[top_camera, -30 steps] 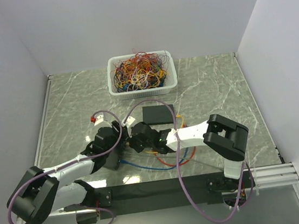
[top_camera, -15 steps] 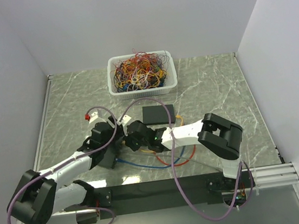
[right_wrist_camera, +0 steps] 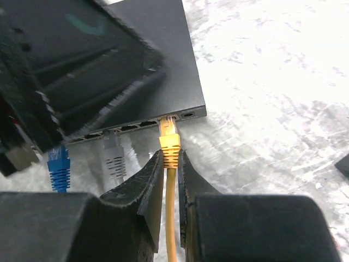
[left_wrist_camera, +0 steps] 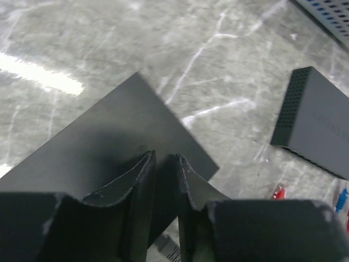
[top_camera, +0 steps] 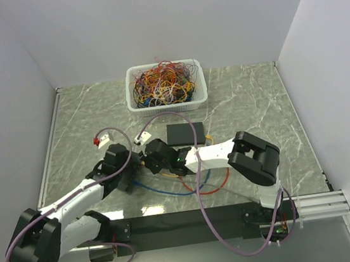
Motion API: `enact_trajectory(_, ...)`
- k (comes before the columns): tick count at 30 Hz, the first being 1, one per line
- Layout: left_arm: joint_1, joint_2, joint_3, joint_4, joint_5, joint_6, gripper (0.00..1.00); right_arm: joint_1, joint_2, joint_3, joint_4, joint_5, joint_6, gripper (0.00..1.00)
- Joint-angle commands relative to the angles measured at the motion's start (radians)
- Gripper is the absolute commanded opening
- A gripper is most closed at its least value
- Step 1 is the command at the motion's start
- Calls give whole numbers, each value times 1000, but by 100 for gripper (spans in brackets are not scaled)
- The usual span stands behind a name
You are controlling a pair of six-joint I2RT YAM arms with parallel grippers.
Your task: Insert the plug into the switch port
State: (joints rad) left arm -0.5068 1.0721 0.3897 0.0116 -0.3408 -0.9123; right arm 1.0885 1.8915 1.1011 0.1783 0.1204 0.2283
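The switch (right_wrist_camera: 158,65) is a flat black box with a row of ports on its front edge. My right gripper (right_wrist_camera: 170,158) is shut on the yellow plug (right_wrist_camera: 169,143). The plug's clear tip sits at the mouth of a port near the right end of the row. My left gripper (left_wrist_camera: 163,161) has its jaws almost together with a thin gap, over the top of the switch (left_wrist_camera: 109,142) near a corner. I see nothing between them. In the right wrist view the left gripper (right_wrist_camera: 71,71) covers the switch's left part. From above, both grippers meet at the middle left, left gripper (top_camera: 129,170) beside right gripper (top_camera: 146,163).
A blue plug (right_wrist_camera: 58,164) and a grey plug (right_wrist_camera: 113,155) sit in ports left of the yellow one. A second black box (top_camera: 185,133) lies just behind the right arm. A white basket (top_camera: 167,106) of tangled cables stands at the back. Loose blue and red cables (top_camera: 170,194) loop near the front.
Both grippers have shifted a little to the left and away from the arm bases, staying close together. The loose cables on the table have shifted with them.
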Motion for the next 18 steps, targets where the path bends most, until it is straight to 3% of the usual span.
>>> enact_trajectory(1, 16, 9, 47, -38, 0, 3, 26, -6, -5, 66, 75, 45, 23, 6)
enact_trajectory(8, 57, -35, 75, -68, 3, 24, 28, -7, 29, 108, 32, 76, 29, 0)
enact_trajectory(12, 128, -90, 95, -94, 17, 64, 47, -9, 37, 115, 21, 74, 29, 0)
enact_trajectory(18, 303, -15, 110, -64, 143, 93, 57, -9, 50, 126, 12, 76, 26, 0)
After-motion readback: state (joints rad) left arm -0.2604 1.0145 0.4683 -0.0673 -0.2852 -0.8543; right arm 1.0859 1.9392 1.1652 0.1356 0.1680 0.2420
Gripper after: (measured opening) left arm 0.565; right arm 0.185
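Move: The right hand already pinches the yellow plug, its tip at the switch port, which lies about 1 cm ahead and 2 cm left of this hand, almost level. The grey plug is about 2 cm back and 3 left, the blue plug 5 back and 4 left. From the left hand, the switch's middle is some 4 cm back, 3 left and 3 below; the port is roughly 2 back, 3 right and 2 below. Left hand opens, moving about 6 cm left, forward and up; right pushes the pinched plug about 1 cm forward. ##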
